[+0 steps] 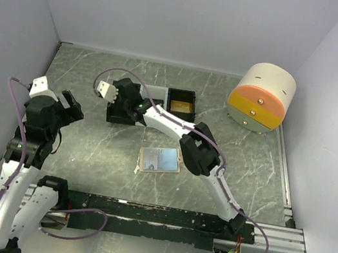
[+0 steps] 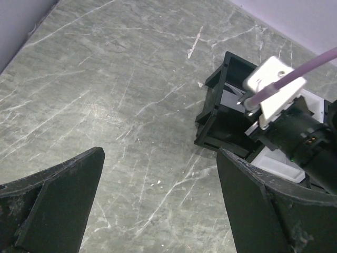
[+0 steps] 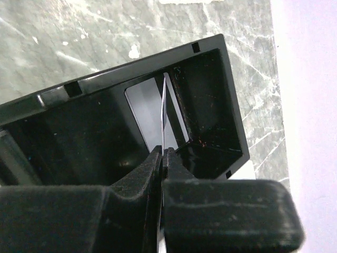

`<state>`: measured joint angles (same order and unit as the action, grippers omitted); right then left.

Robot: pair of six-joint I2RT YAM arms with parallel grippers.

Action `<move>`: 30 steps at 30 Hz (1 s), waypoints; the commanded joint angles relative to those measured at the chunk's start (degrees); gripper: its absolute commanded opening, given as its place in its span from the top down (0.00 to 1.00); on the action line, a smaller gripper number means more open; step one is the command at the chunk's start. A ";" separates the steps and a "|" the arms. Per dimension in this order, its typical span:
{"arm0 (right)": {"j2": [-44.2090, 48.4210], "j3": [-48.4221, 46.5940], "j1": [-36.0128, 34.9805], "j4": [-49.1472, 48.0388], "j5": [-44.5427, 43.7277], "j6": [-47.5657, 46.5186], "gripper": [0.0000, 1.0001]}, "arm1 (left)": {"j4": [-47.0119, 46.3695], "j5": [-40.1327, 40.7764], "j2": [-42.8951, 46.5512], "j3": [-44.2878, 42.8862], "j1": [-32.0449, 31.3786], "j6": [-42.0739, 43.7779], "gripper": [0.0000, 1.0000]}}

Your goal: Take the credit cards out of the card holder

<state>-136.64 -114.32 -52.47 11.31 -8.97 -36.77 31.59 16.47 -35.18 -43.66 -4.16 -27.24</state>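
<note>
The card holder (image 1: 160, 160) lies open on the table's middle, tan at the edge and pale silvery-blue inside. My right gripper (image 3: 164, 153) is shut on a thin credit card (image 3: 164, 108), seen edge-on and standing upright inside the left black compartment of the tray (image 3: 210, 50). From above, the right gripper (image 1: 121, 106) reaches across to that tray (image 1: 115, 117), well behind and left of the holder. My left gripper (image 2: 160, 153) hangs open over bare table at the left, with nothing between its fingers (image 2: 58, 195). The left gripper (image 1: 71, 106) is apart from both tray and holder.
The tray has a white middle compartment (image 1: 155, 93) and a black right one holding something orange (image 1: 181, 106). A round cream container with orange and yellow drawer fronts (image 1: 261, 98) stands at the back right. Walls close in left, right and behind.
</note>
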 commanded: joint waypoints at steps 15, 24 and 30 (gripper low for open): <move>-10.27 -7.76 -0.25 -4.42 -6.07 -10.46 0.97 | -1.21 -1.32 1.19 0.30 0.57 0.97 0.01; -10.28 -6.50 -0.02 -5.99 -4.54 -9.88 0.70 | -0.57 0.52 3.29 0.22 0.57 0.62 0.01; -9.66 -6.09 0.25 -4.80 -3.30 -8.01 0.54 | -0.40 0.66 3.85 0.35 0.58 0.60 0.01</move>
<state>-147.06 -120.49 -52.51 6.74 -13.28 -46.15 31.55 16.25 -31.81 -43.66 -4.16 -27.22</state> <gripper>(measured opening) 0.430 0.989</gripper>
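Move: Just below the right hand, which already pinches a thin card, is the organizer's left black bin, its middle about 2 cm ahead, 1 cm left and 6 cm down. Cards already inside lie roughly 4 cm ahead and 3 cm left. The white bin is about 3 cm ahead and 10 cm right, the card holder some 16 cm back and 16 cm right. From the left hand, the left black bin is about 20 cm ahead, 16 cm right and 20 cm down. Sinking about 5 cm while reaching some 3 cm forward, the right hand lowers the pinched card into the left black bin towards the cards there, the wrist turning about 10 degrees. Once down, it stays in place and its fingers spread to a bit under half open, letting go of the card beside the bin's left wall. ##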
